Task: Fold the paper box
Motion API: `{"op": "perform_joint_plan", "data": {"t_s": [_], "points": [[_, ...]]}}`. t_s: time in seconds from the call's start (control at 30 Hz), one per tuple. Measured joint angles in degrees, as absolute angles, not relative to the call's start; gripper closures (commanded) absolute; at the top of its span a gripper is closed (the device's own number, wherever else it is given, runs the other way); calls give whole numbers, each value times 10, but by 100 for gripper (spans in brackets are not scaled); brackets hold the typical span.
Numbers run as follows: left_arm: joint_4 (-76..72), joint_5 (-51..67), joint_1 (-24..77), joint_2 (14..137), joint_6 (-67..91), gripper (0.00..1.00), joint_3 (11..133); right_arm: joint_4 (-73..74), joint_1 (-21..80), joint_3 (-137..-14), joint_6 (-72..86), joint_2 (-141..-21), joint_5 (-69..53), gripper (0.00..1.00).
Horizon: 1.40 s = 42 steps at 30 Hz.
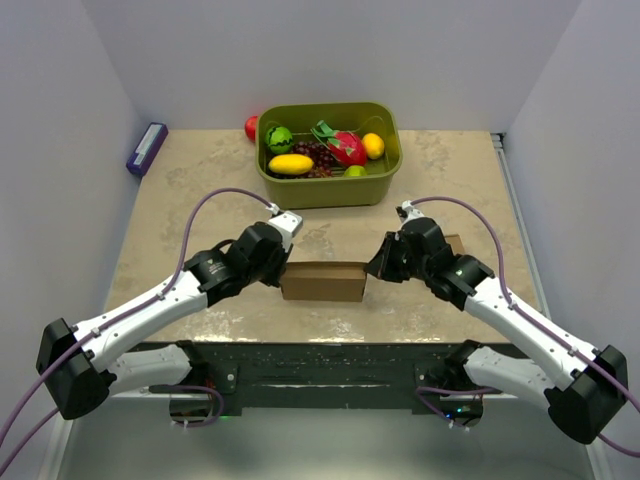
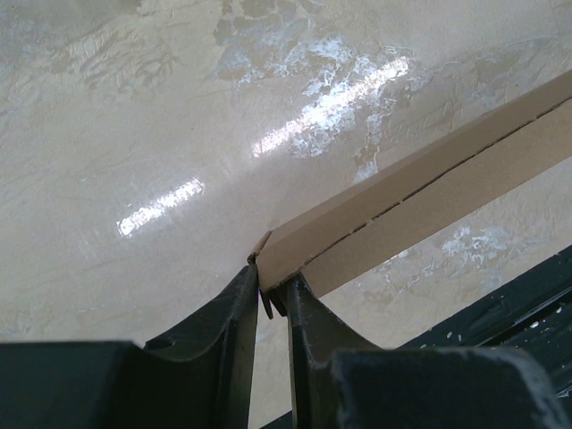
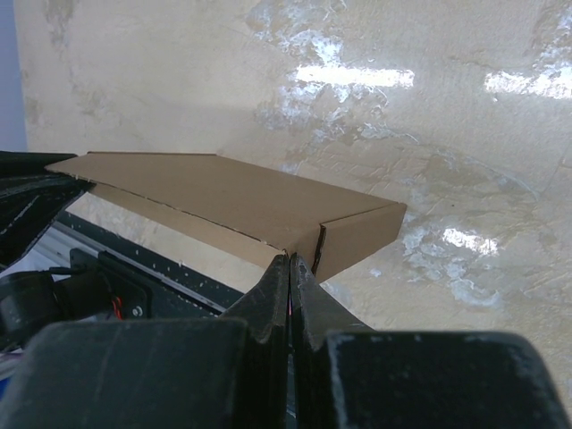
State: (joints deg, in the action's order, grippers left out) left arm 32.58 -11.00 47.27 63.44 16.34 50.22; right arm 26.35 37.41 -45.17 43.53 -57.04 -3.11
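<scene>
The paper box (image 1: 322, 281) is a long brown cardboard shape with raised walls, held up above the table's near middle. My left gripper (image 1: 281, 264) is at its left end. In the left wrist view the jaws (image 2: 273, 281) stand narrowly apart and pinch the end corner of the paper box (image 2: 429, 192), a small cardboard tab showing between the fingertips. My right gripper (image 1: 373, 267) is at the right end. In the right wrist view its jaws (image 3: 290, 261) are shut on the thin cardboard at the near corner seam of the paper box (image 3: 223, 192).
A green bin (image 1: 330, 188) of toy fruit stands behind the box at the back centre, with a red fruit (image 1: 251, 127) beside its left corner. A purple block (image 1: 147, 148) lies by the left wall. A small brown cardboard piece (image 1: 455, 243) shows behind the right arm.
</scene>
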Motion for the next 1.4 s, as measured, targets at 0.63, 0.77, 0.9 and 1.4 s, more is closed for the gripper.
{"op": "perform_joint_plan", "data": {"t_s": [0.63,0.77,0.9,1.4], "points": [[317,-103,473,639,164,78,502,289,375,-459,387,-566,-19,100],[312,-100,473,641,164,78,502,295,375,-459,373,-568,-16,100],[310,-99,473,642,164,77,502,295,375,-459,362,-577,-11,100],[326,-91,474,569,170,46,498,300,375,-460,360,-575,10,100]]}}
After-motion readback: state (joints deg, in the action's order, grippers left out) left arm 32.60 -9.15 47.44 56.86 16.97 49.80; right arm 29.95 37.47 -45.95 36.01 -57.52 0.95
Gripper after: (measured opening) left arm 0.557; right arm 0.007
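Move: The paper box stands between the grippers. Its middle is about 9 cm right of the left hand, 1 cm ahead and 4 cm lower; from the right hand it is some 10 cm left, 1 cm ahead and 4 cm lower. The fruit basket sits about 27 cm ahead of the left hand and 10 cm right. The small carton lies roughly 16 cm right of the right hand and 7 cm ahead. Keep the right gripper's shut fingertips on the box's near right corner while easing that hand about 2 cm right and 1 cm down, rolling its left side slightly down. Let the left gripper, still around the left end flap, follow slightly right; then open its fingers to let go and lift it about 3 cm clear, drawing slightly back. ##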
